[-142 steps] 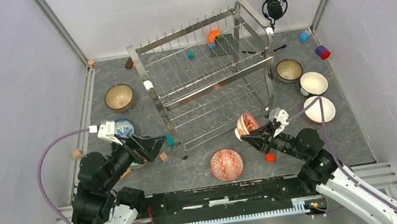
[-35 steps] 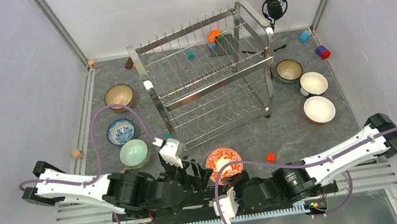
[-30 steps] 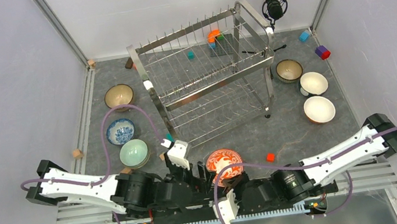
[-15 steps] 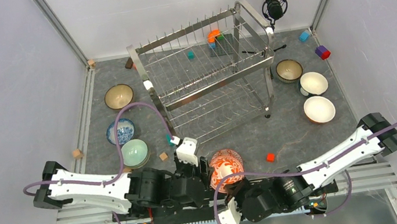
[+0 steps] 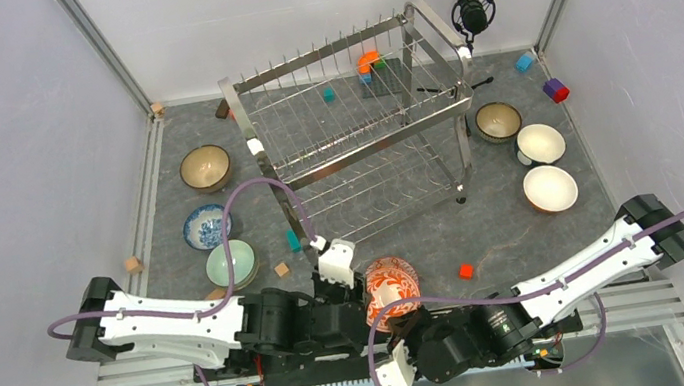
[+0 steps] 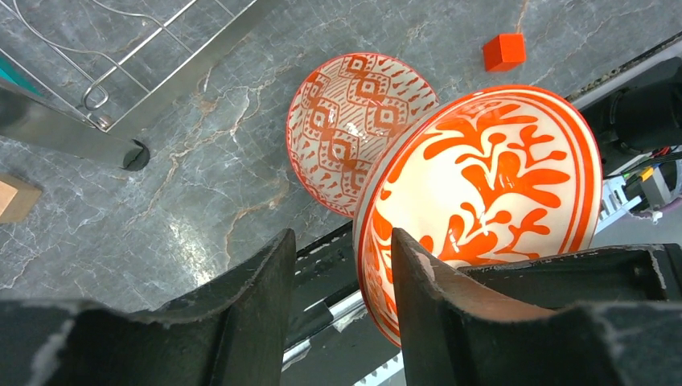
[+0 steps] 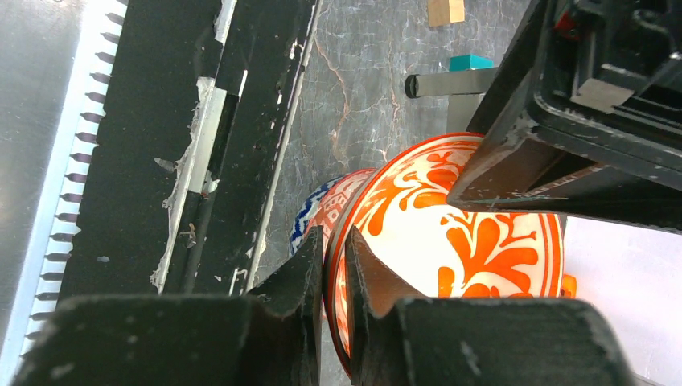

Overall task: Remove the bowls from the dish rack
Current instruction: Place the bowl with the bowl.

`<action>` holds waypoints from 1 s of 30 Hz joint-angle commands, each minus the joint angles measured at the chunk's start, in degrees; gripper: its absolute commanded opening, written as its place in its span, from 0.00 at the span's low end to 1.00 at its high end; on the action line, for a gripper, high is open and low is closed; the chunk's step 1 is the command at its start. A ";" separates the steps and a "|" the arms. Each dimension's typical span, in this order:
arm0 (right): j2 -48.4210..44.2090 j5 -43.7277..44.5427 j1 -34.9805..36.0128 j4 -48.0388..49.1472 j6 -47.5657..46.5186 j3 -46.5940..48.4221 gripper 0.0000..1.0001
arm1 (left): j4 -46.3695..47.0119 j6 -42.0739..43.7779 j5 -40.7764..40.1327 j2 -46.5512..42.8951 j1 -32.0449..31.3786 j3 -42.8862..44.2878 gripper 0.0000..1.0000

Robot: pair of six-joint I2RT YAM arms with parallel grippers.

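My right gripper point(image 7: 332, 237) is shut on the rim of a red-and-white floral bowl point(image 7: 474, 233), holding it tilted on edge above the table's near edge point(image 5: 391, 282). The left gripper point(image 6: 342, 241) stands open astride that bowl's rim point(image 6: 482, 177), the rim close to its right finger point(image 6: 418, 265) and a gap at the left finger. Under it, a second red-patterned bowl point(image 6: 354, 129) rests on the table. The dish rack point(image 5: 361, 140) stands behind, no bowl showing in it. Brown point(image 5: 205, 167), blue-and-white point(image 5: 205, 226) and pale green point(image 5: 230, 264) bowls sit left. A brown bowl point(image 5: 497, 120) and two white bowls point(image 5: 540, 143) point(image 5: 550, 188) sit right.
A red block point(image 5: 465, 272) lies just right of the held bowl. A teal block point(image 5: 293, 241) and a tan block point(image 5: 281, 269) lie by the rack's near left foot. A black microphone point(image 5: 473, 11) stands at the back right, with more blocks around it.
My left arm has swung right from the pale green bowl to the floral bowl, and its jaws have narrowed round the rim. The right gripper has turned the bowl flatter.
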 commanded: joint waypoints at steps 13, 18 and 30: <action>-2.47 1.80 0.54 4.14 2.37 3.41 0.12 | 2.64 0.94 0.62 1.05 0.32 0.88 0.22; -4.26 0.05 0.49 5.35 7.34 4.39 0.54 | 2.49 -0.12 -0.58 0.19 0.33 0.66 0.02; -12.37 16.58 0.45 9.39 27.54 8.38 0.90 | 1.90 -5.02 -4.21 -3.42 0.35 -1.62 0.02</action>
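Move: Between the left hand's half-open fingers stands the rim of the orange-flower bowl; the bowl's middle lies about 5 cm right, 2 cm back and 3 cm below that hand. Below it, the patterned bowl on the table stands some 5 cm right, 1 cm ahead and 11 cm down from the left hand, and the orange cube about 22 cm right and 1 cm back. From the right hand, which still pinches the near rim, the flower bowl's middle is some 5 cm ahead and 2 cm left. Shutting almost fully on the rim, the left fingers pinch the bowl while that hand shifts only about 1 cm right and returns. The right hand waits with its grip on the bowl until the left has nearly closed, then opens wide, lets go and rises some 8 cm off the rim, its wrist turning about 30 degrees so that the fingertips tip upwards. ##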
